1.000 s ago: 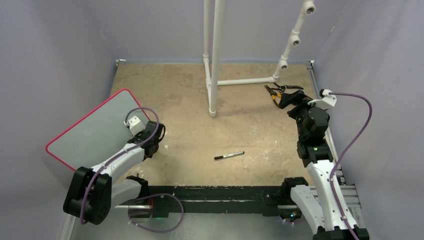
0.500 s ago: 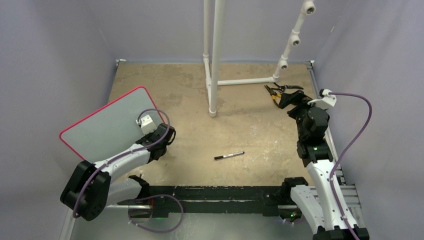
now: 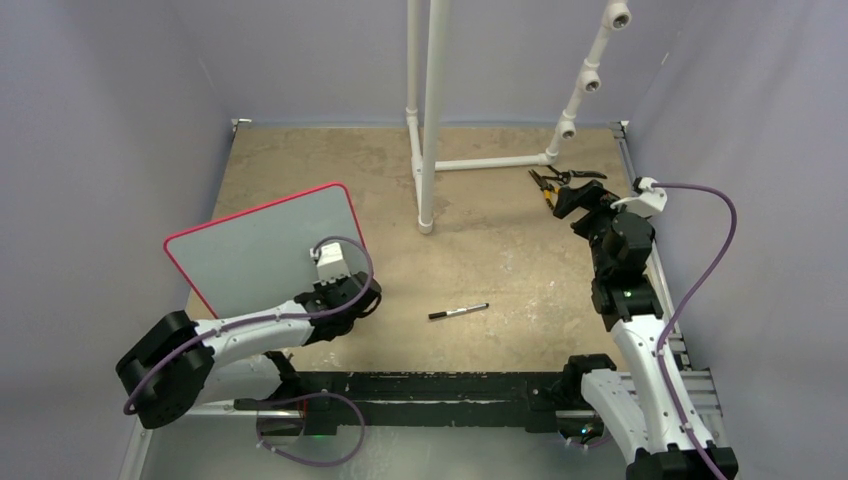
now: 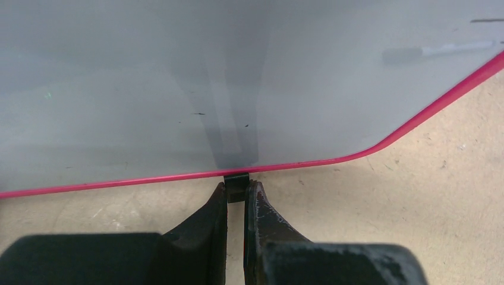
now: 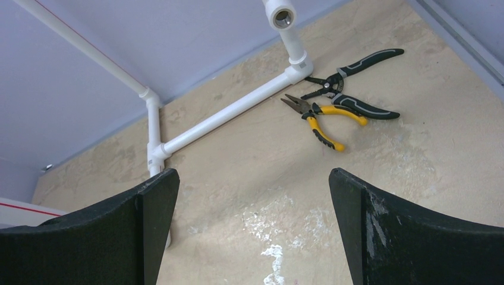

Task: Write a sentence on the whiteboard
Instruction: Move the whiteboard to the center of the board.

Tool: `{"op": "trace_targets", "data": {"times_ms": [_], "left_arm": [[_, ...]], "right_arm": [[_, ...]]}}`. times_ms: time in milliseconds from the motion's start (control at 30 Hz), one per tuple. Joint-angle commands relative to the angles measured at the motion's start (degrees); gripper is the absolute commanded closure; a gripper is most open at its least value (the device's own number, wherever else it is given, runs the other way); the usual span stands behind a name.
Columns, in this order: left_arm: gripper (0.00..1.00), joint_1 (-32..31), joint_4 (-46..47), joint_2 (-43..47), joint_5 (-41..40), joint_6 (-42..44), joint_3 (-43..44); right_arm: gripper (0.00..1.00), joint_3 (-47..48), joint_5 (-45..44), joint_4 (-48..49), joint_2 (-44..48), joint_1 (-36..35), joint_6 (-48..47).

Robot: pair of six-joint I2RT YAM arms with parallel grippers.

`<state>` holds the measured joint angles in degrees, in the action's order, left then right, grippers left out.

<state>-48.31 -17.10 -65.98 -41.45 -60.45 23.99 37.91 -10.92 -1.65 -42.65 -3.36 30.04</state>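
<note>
The whiteboard (image 3: 262,252) is a pale grey board with a thin red border, lying at the table's left. It fills the upper part of the left wrist view (image 4: 178,89). Its face shows no sentence, only a few tiny dark specks. My left gripper (image 3: 338,282) (image 4: 238,187) is shut on a small black foot (image 4: 238,181) at the board's red edge. A black marker (image 3: 458,311) lies on the table right of the board, untouched. My right gripper (image 3: 563,200) (image 5: 252,173) stands wide open and empty at the far right, above bare table.
A white pipe frame (image 3: 428,120) (image 5: 226,113) stands at the back centre. Yellow-handled pliers (image 3: 548,190) (image 5: 318,122) and black-handled pliers (image 5: 350,80) lie beside it, just beyond my right gripper. Grey walls close in the table on three sides.
My left arm has swung the whiteboard rightward toward the table's middle, turning it as it went. The right arm has hardly moved and the marker lies where it was.
</note>
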Motion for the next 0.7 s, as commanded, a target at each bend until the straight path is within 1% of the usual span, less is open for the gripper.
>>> {"op": "trace_targets", "data": {"times_ms": [0, 100, 300, 400, 667], "left_arm": [[1.0, -5.9, 5.88, -3.9, 3.62, -3.52, 0.72], [1.0, -9.69, 7.83, -7.71, 2.72, -3.63, 2.58], [1.0, -14.42, 11.0, -15.3, 2.75, -3.23, 7.59], [1.0, -15.67, 12.05, -18.47, 3.22, -2.96, 10.09], [1.0, -17.19, 15.0, -23.54, 5.47, -3.27, 14.22]], "right_arm": [[0.01, -0.02, 0.29, 1.75, 1.61, 0.02, 0.54], [0.01, -0.19, -0.07, 0.73, 2.51, 0.04, 0.54], [0.01, -0.12, -0.5, -0.53, 3.92, 0.03, 0.29], [0.01, 0.11, -0.61, -0.93, 4.22, 0.08, 0.22], [0.01, 0.32, -0.82, -1.43, 4.68, 0.02, 0.2]]}}
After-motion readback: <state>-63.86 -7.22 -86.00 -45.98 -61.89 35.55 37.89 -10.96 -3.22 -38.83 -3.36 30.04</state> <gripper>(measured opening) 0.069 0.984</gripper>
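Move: The left hand already pinches the black clip under the whiteboard's near edge, close to its right corner; the board's middle is about 17 cm to this hand's left and 8 cm ahead. The table's middle, where the board is being taken, lies some 18 cm right and 10 cm ahead, with the white pipe's near end about 5 cm beyond that spot. The pen lies roughly 26 cm right and 6 cm back. From the idle right hand, the table's middle is about 34 cm left, level fore and aft, and 25 cm below. Keeping its shut grip on the black clip, the left hand drags the whiteboard to the robot's right by about 11 cm, staying low and practically level, so that the board's right edge comes up towards the white pipe's near end and the hand draws nearer the pen. As it travels, the wrist swings some 10 degrees clockwise, bringing the board's slanting near edge closer to square with the table, and the fingers never open. ##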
